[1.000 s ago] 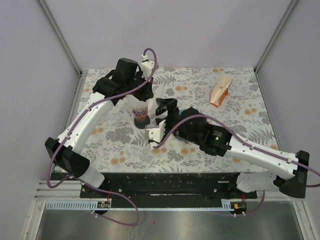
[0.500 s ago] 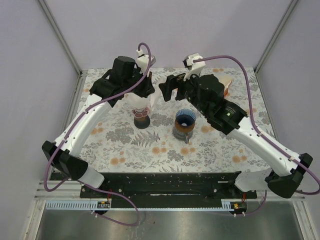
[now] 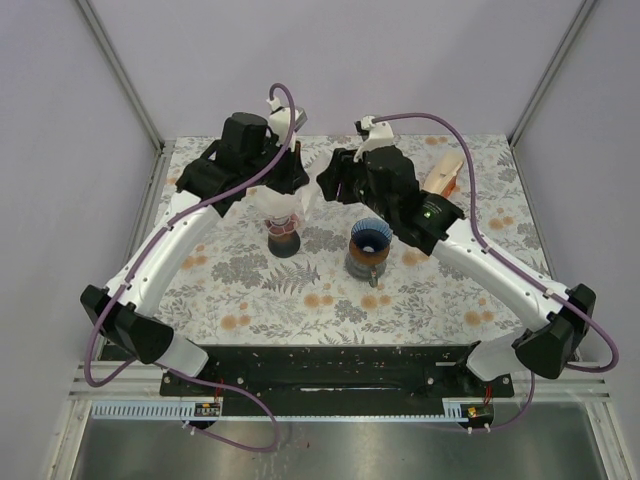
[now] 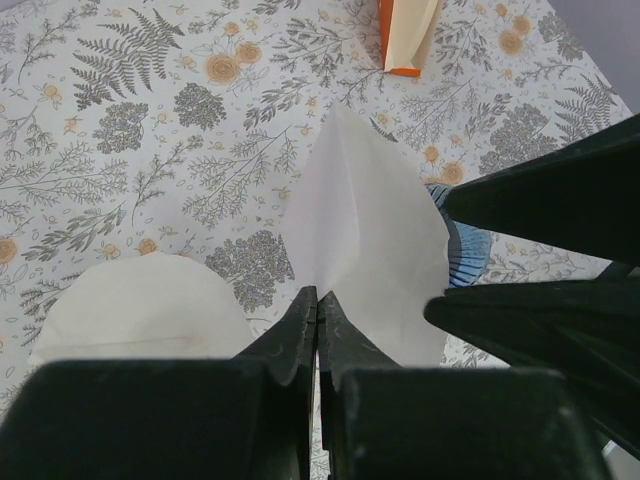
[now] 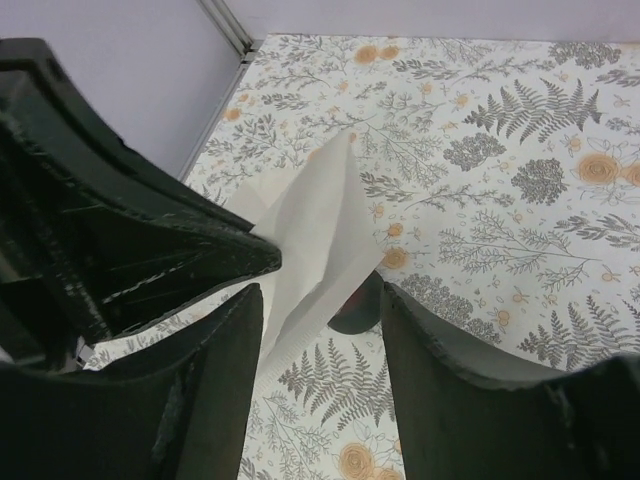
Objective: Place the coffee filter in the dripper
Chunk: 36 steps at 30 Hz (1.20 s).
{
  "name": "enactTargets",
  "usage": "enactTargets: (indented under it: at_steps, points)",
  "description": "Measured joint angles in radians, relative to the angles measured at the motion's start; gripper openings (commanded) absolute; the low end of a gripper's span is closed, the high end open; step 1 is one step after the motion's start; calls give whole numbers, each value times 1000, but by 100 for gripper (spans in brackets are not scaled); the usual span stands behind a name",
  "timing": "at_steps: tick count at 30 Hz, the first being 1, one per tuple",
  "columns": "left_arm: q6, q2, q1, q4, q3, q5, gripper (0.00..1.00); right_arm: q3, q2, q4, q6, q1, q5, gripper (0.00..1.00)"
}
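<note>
My left gripper (image 4: 318,295) is shut on the edge of a white paper coffee filter (image 4: 365,230) and holds it above the table; in the top view this gripper (image 3: 296,188) is at the back centre with the filter (image 3: 307,200) hanging from it. My right gripper (image 5: 320,300) is open, with its jaws on either side of the filter (image 5: 315,215). In the top view it (image 3: 326,184) is right beside the left gripper. The blue ribbed dripper (image 3: 370,240) stands on the table to the right, and its rim shows in the left wrist view (image 4: 466,255).
A stack of white filters (image 4: 140,310) sits on a dark stand (image 3: 284,240) below the left gripper. An orange and cream holder (image 3: 441,182) lies at the back right and also shows in the left wrist view (image 4: 405,30). The floral cloth (image 3: 450,290) covers the table.
The right arm has swung from the middle of the table a little further back and closed in on the filter. The left gripper keeps hold of the filter, nearly still.
</note>
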Motion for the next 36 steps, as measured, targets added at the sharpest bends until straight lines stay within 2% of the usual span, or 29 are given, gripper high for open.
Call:
enactTargets:
  at_steps: [5,7,14,15,18,20,21,25,36]
  points:
    - [-12,-10,0,5,-3,1,0,0,39,0,19,-21,-18,50]
    - [-15,-13,0,12,-5,3,0,0,51,0,23,-25,-28,43]
    - [-23,-20,0,26,-19,18,0,0,77,-1,29,-35,-71,0]
    - [-23,-20,0,25,-20,19,4,0,80,-3,28,-37,-74,0]
    - [-17,-20,0,26,-21,32,49,3,81,-27,13,-46,-77,0]
    - [-13,-20,0,24,-21,53,64,16,81,-67,-12,-57,-76,0]
    - [-11,-20,0,23,-21,63,68,34,81,-106,-32,-65,-72,0]
    - [-6,-19,0,13,-16,93,75,99,78,-236,-100,-93,-51,0]
    - [-37,42,0,13,16,170,76,192,53,-605,-202,-180,-69,0]
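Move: The coffee filter, still pinched in the left fingertips, has its middle about 2 cm ahead of the right hand, 2 cm to its left and 3 cm lower. The dripper lies roughly 4 cm ahead, 9 cm right and 23 cm below that hand, the glass server directly under it; the filter stack is some 6 cm ahead, 9 cm left and 16 cm below. From the left hand the dripper is about 3 cm ahead, 14 cm right and 20 cm down. The right hand sinks about 4 cm while easing slightly forward and shuts its part-open fingers on the filter, as the left hand holds it nearly still and then opens wide to let go. The right hand then carries the filter some 11 cm to the right, lowering a further 2 cm and drawing slightly back, towards the dripper, its left side rolling down about 25 degrees and its fingers tipping more steeply down, while the emptied left hand drifts about 2 cm to the right. ##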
